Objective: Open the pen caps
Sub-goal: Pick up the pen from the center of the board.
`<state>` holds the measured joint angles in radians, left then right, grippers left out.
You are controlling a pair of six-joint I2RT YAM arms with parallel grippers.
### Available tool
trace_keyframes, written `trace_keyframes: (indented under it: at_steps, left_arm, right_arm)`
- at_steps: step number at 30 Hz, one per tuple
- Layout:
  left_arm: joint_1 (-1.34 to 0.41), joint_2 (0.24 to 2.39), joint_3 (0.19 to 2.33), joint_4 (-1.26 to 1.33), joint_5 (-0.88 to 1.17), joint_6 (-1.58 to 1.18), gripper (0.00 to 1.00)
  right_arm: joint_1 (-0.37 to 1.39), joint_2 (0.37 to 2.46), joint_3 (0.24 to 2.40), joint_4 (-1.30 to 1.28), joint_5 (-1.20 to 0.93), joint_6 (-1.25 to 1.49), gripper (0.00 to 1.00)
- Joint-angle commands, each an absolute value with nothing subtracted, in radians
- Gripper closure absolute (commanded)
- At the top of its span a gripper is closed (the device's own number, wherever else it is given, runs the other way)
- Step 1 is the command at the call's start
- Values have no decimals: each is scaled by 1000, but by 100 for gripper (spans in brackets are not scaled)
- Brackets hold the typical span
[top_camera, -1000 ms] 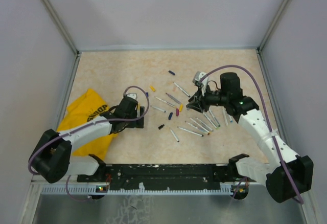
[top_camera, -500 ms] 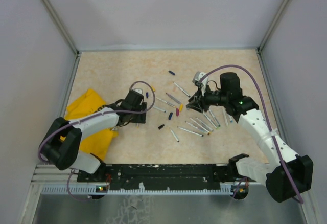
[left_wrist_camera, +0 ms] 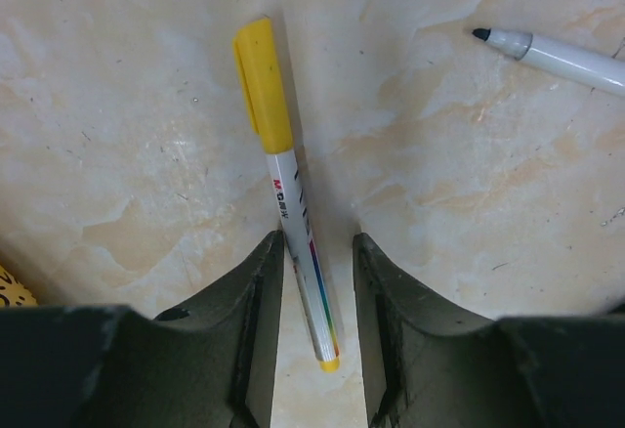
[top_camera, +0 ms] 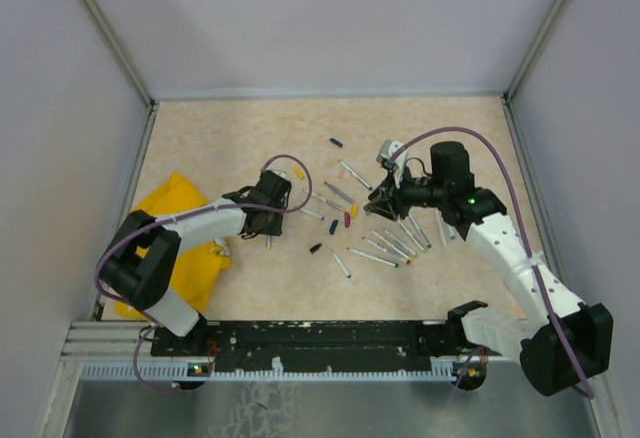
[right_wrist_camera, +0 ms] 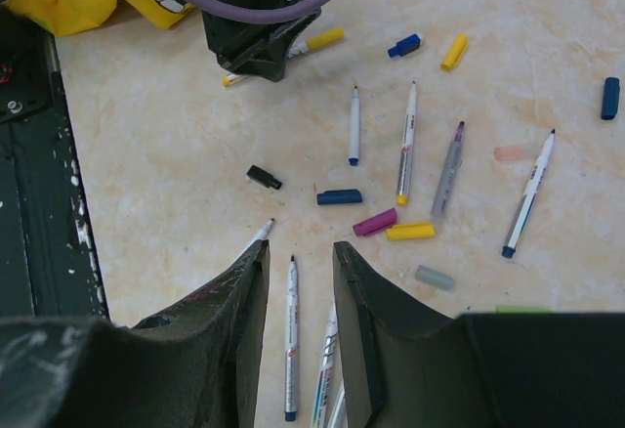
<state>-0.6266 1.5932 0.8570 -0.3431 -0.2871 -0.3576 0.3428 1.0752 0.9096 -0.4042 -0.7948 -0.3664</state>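
A pen (left_wrist_camera: pixel 298 242) with a white barrel and its yellow cap (left_wrist_camera: pixel 262 86) still on lies flat on the table. My left gripper (left_wrist_camera: pixel 316 239) is down over it, open, with a finger on each side of the barrel and a gap still showing on the right. In the top view this gripper (top_camera: pixel 272 193) covers most of the pen. My right gripper (right_wrist_camera: pixel 299 249) hangs open and empty above several uncapped pens (right_wrist_camera: pixel 291 340). Loose caps lie about: black (right_wrist_camera: pixel 264 177), dark blue (right_wrist_camera: pixel 339 196), magenta (right_wrist_camera: pixel 375 222), yellow (right_wrist_camera: pixel 410 232), grey (right_wrist_camera: pixel 435 277).
A yellow cloth (top_camera: pixel 175 228) lies bunched at the left, under the left arm. An uncapped black-tipped pen (left_wrist_camera: pixel 557 52) rests just right of the left gripper. More uncapped pens (top_camera: pixel 395 243) are strewn below the right gripper. Grey walls close in the table.
The left arm has swung right, away from the cloth, onto the yellow-capped pen, and its jaws have narrowed around the barrel. The right arm has not moved.
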Motion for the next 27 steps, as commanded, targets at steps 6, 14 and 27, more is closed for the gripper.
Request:
trace_keyframes:
  at_steps: [6, 14, 27]
  left_arm:
    - [-628, 1615, 860, -347, -269, -347, 70]
    - [-626, 1578, 830, -329, -249, -359, 92]
    - [-629, 1339, 696, -218, -152, -419, 100]
  right_arm:
    - [339, 1069, 914, -370, -821, -380, 67]
    - [339, 1077, 909, -361, -846, -364, 67]
    - [341, 1105, 831, -207, -984, -223, 68]
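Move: The yellow-capped pen lies on the table between the open fingers of the left hand, close to the left finger, with its middle about 1 cm ahead, 1 cm to the left and 1 cm down. An uncapped white pen lies some 11 cm right and 5 cm ahead of that hand; the black cap is 12 cm right and 5 cm back, the blue cap 13 cm ahead and 4 cm right. From the right hand, the yellow-capped pen is roughly 24 cm left, 6 cm ahead and 20 cm below. The left fingers close from nearly half open and pinch the pen across its barrel while the hand stays put. Once shut on the pen, the hand lifts it about 2 cm and draws it back about as far, rolling some 10 degrees so its left side drops. Late on, the empty right hand eases back, down and to the left, each by about 1.5 cm, its fingers unchanged. ##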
